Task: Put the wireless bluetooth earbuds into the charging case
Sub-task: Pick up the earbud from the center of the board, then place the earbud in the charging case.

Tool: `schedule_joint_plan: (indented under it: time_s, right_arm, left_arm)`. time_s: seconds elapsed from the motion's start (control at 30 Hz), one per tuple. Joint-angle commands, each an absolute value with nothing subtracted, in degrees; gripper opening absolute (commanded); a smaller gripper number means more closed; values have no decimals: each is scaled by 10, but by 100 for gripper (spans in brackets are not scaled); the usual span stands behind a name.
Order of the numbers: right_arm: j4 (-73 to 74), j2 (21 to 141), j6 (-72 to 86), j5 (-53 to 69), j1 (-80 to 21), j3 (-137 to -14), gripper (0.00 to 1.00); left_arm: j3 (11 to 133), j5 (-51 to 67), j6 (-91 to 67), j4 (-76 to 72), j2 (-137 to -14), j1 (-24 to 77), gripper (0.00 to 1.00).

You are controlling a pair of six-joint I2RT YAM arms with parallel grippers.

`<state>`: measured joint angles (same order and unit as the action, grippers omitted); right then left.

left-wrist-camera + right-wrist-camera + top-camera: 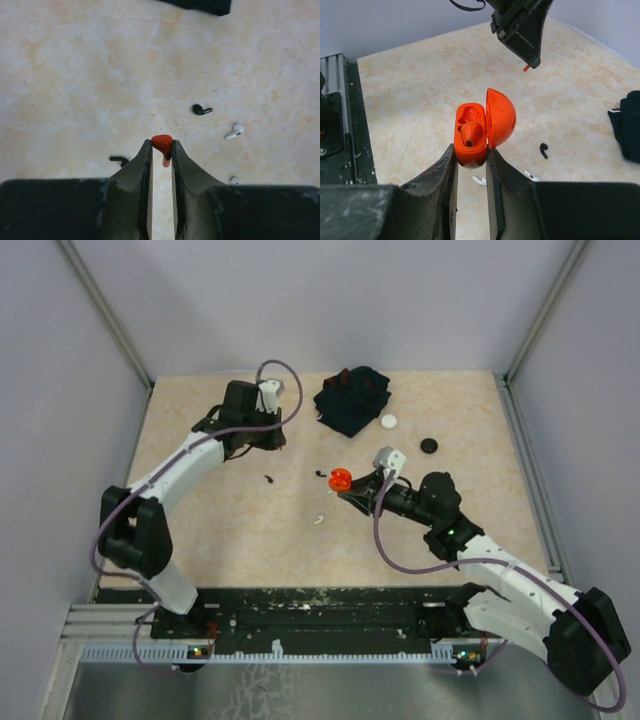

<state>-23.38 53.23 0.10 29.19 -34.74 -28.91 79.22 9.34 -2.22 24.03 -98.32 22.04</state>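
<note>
My left gripper [161, 146] is shut on a red earbud [162, 140], pinched at the fingertips above the table with its stem hanging down. In the top view that gripper [273, 442] hovers at the back left. My right gripper [471, 153] is shut on the orange-red charging case [470, 147], lid [501, 117] swung open. One red earbud [471, 134] sits in the near socket, and the other socket is empty. Loose on the table lie a black earbud [201, 109], a white earbud [234, 131] and a second white earbud [234, 180].
A dark navy cloth [352, 398] lies at the back centre. To its right are a white puck [388, 421] and a black puck [429, 445]. Another black earbud [268, 478] lies under the left arm. The black rail [320, 610] runs along the near edge.
</note>
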Motion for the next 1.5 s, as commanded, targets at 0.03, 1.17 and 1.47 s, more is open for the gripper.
schedule_joint_plan:
  time_s: [0.03,1.17,1.47]
  right_arm:
    - [-366,548,2,270,-352,-259,0]
    - [-710,745,-108,156,-397,-261,0]
    - [-735,749,-77,170,-397,-255,0]
  left_arm:
    - [698,58,-93,107,-874,260,2]
    - [486,-29,-113,-188,-633,464,0]
    - [469,-18,-105,-240,-649,472,0]
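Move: Back, right and above the left hand, which already pinches the red earbud, sits the open red charging case in the right fingers: about 17 cm back, 14 cm right, 8 cm higher. From the right hand, that earbud lies some 17 cm ahead, 14 cm left, 8 cm lower. On the board, 14 cm below the left hand, a black earbud lies level with it and 10 cm right, one white earbud 6 cm back and 13 cm right, another 15 cm back and 9 cm right. Lifting the red earbud some 16 cm, the left hand draws back about 14 cm and goes 10 cm right towards the open case, its fingers tipping up some 45 degrees from steeply down to nearly level, grip kept. The right hand, still holding the case, eases forward about 5 cm and slightly left to meet it, turning some 25 degrees with its fingertips rising. ##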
